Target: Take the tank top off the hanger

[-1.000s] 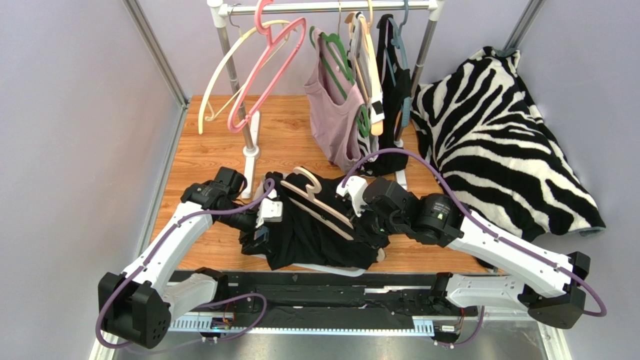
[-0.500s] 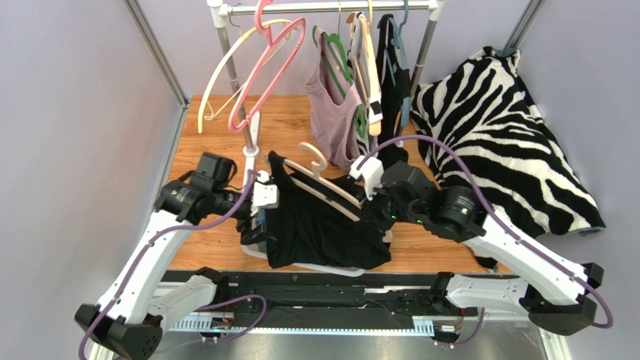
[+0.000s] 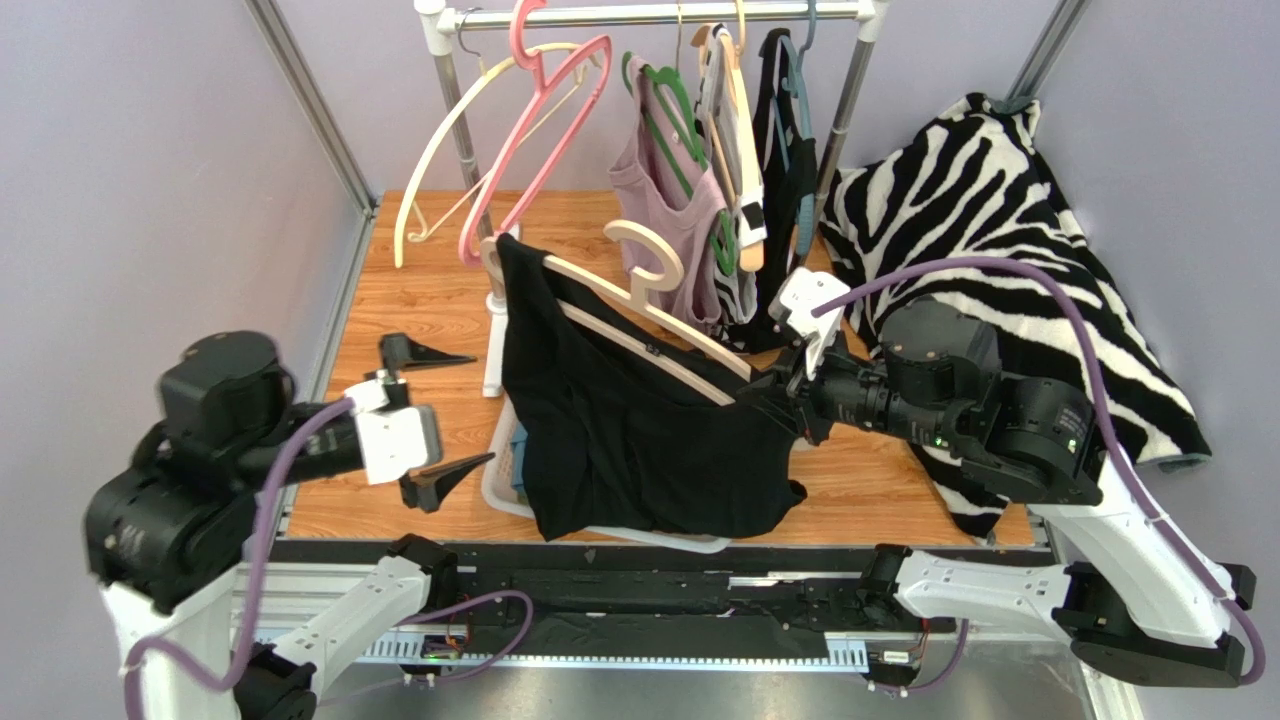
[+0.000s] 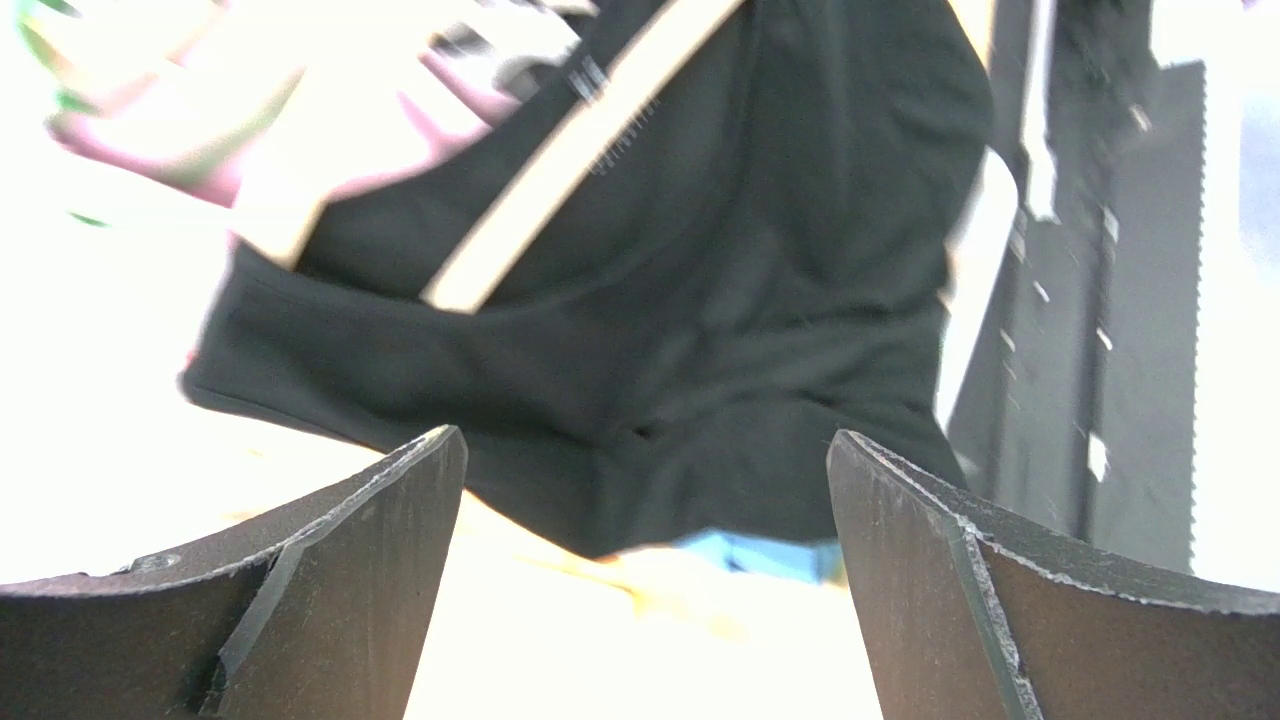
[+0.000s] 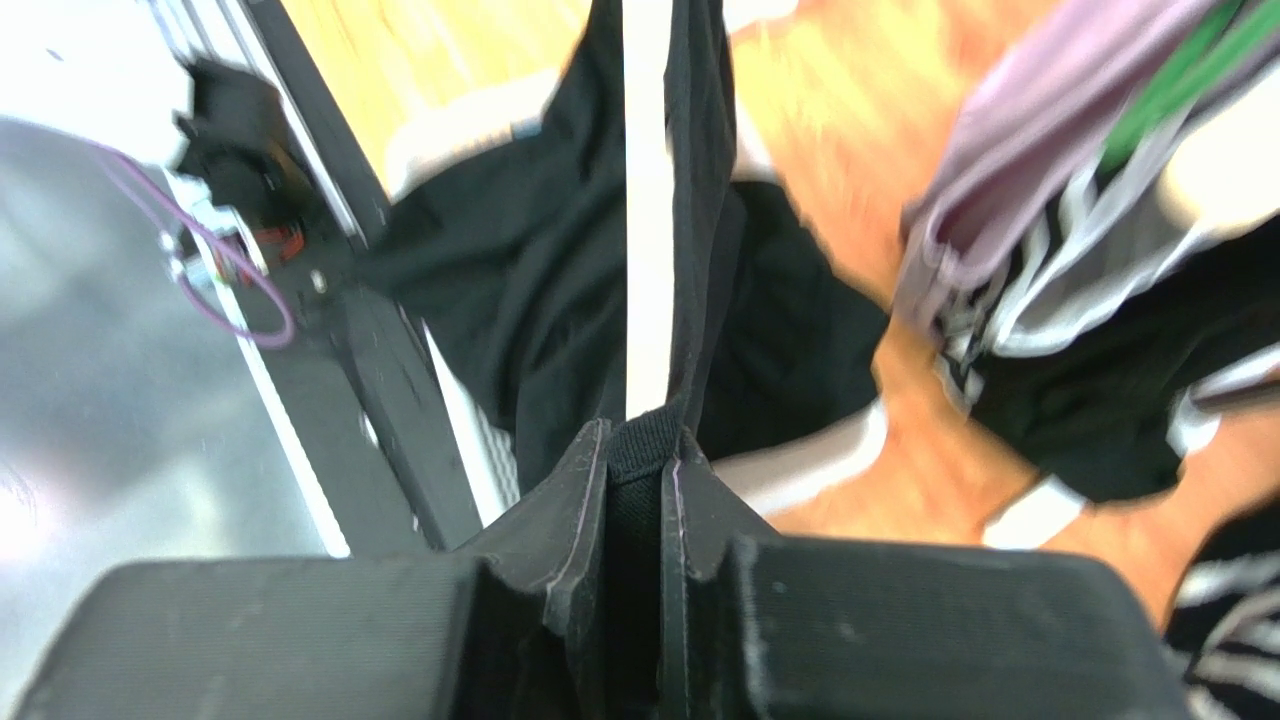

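The black tank top (image 3: 646, 435) hangs in the air on a cream wooden hanger (image 3: 658, 270), tilted down to the right. My right gripper (image 3: 781, 393) is shut on the tank top's right shoulder strap. In the right wrist view the right gripper (image 5: 643, 438) pinches black fabric, with the hanger (image 5: 646, 225) bar running straight ahead. My left gripper (image 3: 448, 417) stands wide open to the left of the garment, apart from it. The left wrist view has the left gripper (image 4: 646, 450) empty, facing the tank top (image 4: 721, 300) and the hanger (image 4: 564, 173).
A clothes rack (image 3: 661, 15) at the back carries a pink hanger (image 3: 534, 143), a cream hanger (image 3: 436, 165), a mauve top (image 3: 669, 225) and a dark garment (image 3: 789, 150). Zebra-print fabric (image 3: 1007, 270) covers the right side. A white tray rim (image 3: 661, 537) shows below the tank top.
The right arm has lifted the tank top and hanger off the table, up and back. The left gripper has opened fully and drawn away to the left.
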### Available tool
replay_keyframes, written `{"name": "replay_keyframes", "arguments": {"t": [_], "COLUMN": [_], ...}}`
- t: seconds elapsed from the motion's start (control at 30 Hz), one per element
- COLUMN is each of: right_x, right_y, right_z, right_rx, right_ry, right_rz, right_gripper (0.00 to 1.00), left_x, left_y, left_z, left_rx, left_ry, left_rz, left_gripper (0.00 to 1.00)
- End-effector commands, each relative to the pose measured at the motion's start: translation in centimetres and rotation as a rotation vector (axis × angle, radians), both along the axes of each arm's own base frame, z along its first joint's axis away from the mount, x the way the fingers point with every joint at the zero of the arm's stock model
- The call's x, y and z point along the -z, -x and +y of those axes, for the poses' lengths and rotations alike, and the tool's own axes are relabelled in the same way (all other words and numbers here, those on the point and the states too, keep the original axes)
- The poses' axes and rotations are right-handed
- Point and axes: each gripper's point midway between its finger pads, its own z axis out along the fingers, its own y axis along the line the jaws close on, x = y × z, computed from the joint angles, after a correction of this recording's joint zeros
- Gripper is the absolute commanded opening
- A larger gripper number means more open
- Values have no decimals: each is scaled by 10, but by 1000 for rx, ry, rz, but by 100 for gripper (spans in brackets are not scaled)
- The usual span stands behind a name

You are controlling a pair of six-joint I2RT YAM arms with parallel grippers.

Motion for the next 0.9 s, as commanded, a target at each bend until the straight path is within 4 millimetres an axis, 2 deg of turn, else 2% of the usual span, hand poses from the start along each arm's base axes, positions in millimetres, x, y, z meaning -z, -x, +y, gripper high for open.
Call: {"name": "replay_keyframes", "arguments": {"t": [0.0,0.1,0.13,0.27,0.33,0.4,0.57,0.7,0.73,0.8,0.83,0.87], "right_x": [-84,-104,-118,-135,-135,-125,-81,-75,-74,-78,-79,-79], "right_y": [-3,-1,2,7,15,20,32,28,29,30,29,28], "right_z": [12,18,15,13,13,14,26,28,29,29,30,30], "right_rx": [-61,-97,-106,-133,-177,-210,-321,-328,-343,-349,-353,-354], "right_ry": [-206,-236,-260,-282,-283,-265,-172,-147,-143,-150,-146,-144], "right_rz": [-194,-238,-263,-301,-309,-297,-216,-239,-248,-266,-276,-283], "right_gripper": [0,0,0,0,0,0,0,0,0,0,0,0], "left_x": [-50,-92,-100,-143,-152,-147,-126,-112,-100,-89,-76,-74], "left_y": [15,14,13,7,1,-8,-18,-20,-24,-26,-22,-18], "left_z": [9,15,15,23,26,24,4,-15,-19,-28,-29,-31], "left_rx": [-68,-122,-129,-174,-195,-190,-91,1,16,67,86,107], "left_ry": [114,217,229,290,286,248,200,198,178,160,135,128], "left_rz": [-83,-209,-230,-392,-444,-460,-390,-260,-195,-124,-64,-37], "left_gripper": [99,99,99,99,99,99,99,99,99,99,98,96]}}
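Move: The left end of the wooden hanger, with the black tank top's shoulder on it, is about 15 cm ahead of the left hand, 2 cm to its right and nearly level. The pink hanger hangs some 25 cm ahead and 6 cm right, the basket about 9 cm ahead, 16 cm right and 35 cm below. From the right hand, still pinching the other end, that left end lies roughly 29 cm left and 14 cm ahead. The black tank top and its hanger, still pinched by the right hand, are lifted about 10 cm, then lowered by half that while the right hand swings nearly 20 degrees counter-clockwise and eases left and back. To meet their left end, the wide-open left hand rises some 13 cm, tipping up, then comes forward, right and a little down over it, tipping partly back. ##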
